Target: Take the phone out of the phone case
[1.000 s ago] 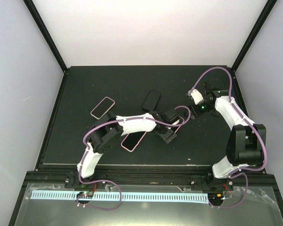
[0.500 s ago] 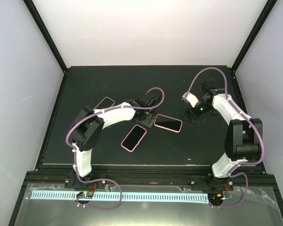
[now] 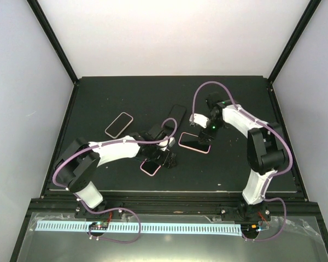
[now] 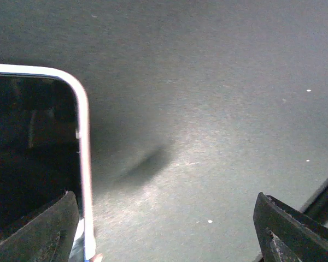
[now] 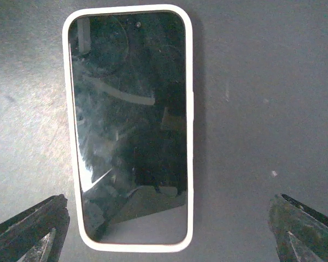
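A phone in a pale pink case (image 3: pixel 195 143) lies screen up mid-table. In the right wrist view this cased phone (image 5: pixel 128 125) fills the middle. My right gripper (image 3: pixel 204 131) hovers over it, open (image 5: pixel 167 232), with the phone's near end between the fingers, closer to the left one, and nothing gripped. A second pink-cased phone (image 3: pixel 149 167) lies nearer the front. My left gripper (image 3: pixel 167 158) stands open at its right end. In the left wrist view (image 4: pixel 167 229) that phone's corner (image 4: pixel 38 136) shows at the left, just inside the left finger.
A third pink-cased phone (image 3: pixel 118 124) lies at the back left. A black phone (image 3: pixel 176 115) lies behind the middle. The black mat (image 3: pixel 235 169) ends at a raised front rail. White walls enclose the table.
My left gripper swung from the middle cased phone to the near cased phone. My right gripper moved left and now hovers over the middle cased phone.
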{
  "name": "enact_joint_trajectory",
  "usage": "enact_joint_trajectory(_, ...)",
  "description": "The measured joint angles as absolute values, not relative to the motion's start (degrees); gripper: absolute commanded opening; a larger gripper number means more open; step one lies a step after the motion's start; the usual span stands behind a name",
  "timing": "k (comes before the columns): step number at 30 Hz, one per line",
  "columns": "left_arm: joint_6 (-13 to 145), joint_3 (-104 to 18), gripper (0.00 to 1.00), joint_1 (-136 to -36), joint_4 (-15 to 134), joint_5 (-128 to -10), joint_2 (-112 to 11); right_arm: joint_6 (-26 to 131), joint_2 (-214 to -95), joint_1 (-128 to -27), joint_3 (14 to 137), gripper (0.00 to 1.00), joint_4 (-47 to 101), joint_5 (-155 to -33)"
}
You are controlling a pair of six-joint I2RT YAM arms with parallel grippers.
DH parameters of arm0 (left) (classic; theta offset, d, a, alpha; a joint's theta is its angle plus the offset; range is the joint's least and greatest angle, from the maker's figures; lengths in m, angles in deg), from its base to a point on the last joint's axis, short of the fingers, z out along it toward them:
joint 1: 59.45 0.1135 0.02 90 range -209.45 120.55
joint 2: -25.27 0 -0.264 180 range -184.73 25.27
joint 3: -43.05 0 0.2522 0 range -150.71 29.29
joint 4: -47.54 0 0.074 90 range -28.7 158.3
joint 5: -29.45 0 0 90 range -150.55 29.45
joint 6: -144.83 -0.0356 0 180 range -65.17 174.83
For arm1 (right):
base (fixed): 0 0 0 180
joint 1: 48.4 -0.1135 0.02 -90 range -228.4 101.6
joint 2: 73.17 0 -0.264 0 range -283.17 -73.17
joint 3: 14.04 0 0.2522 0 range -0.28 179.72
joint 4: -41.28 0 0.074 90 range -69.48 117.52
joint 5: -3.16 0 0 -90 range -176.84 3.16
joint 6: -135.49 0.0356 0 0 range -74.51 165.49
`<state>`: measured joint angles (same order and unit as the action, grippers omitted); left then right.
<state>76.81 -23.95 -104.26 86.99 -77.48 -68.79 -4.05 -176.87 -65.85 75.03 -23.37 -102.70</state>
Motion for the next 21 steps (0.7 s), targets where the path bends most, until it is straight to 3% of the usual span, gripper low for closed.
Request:
enact_joint_trajectory(8, 78.86, -21.59, 0.87, -103.89, 82.25, -83.31, -68.62, -0.69, -183.82, -69.57, 77.30, 1.00, -22.52, -99.24)
enact_joint_trajectory(21, 78.86, -20.71, 0.88, -108.90, 78.19, -89.04, -64.75, 1.22, -182.75, -70.25, 71.70, 0.98, -21.64, -99.42)
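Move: The right hand goes for the right-hand pink-cased phone, lying crosswise with its right end nearly beneath the hand; its middle is about 5 cm left, 2 cm back and 6 cm below. The black phone lies roughly 10 cm ahead and 13 cm left of that hand, and the other pink-cased phone some 10 cm back and 22 cm left. From the left hand, the right-hand phone is about 7 cm ahead, 11 cm right and 4 cm below. With its fingers wide open, the right hand sinks about 5 cm to straddle the right end of the right-hand pink-cased phone, first easing slightly left, then drawing back nearly 3 cm to centre the phone; whether the pads touch the case can't be seen. The empty, open left hand swings right and back, rises some 3 cm and tilts about 15 degrees, leaving the other pink-cased phone. ##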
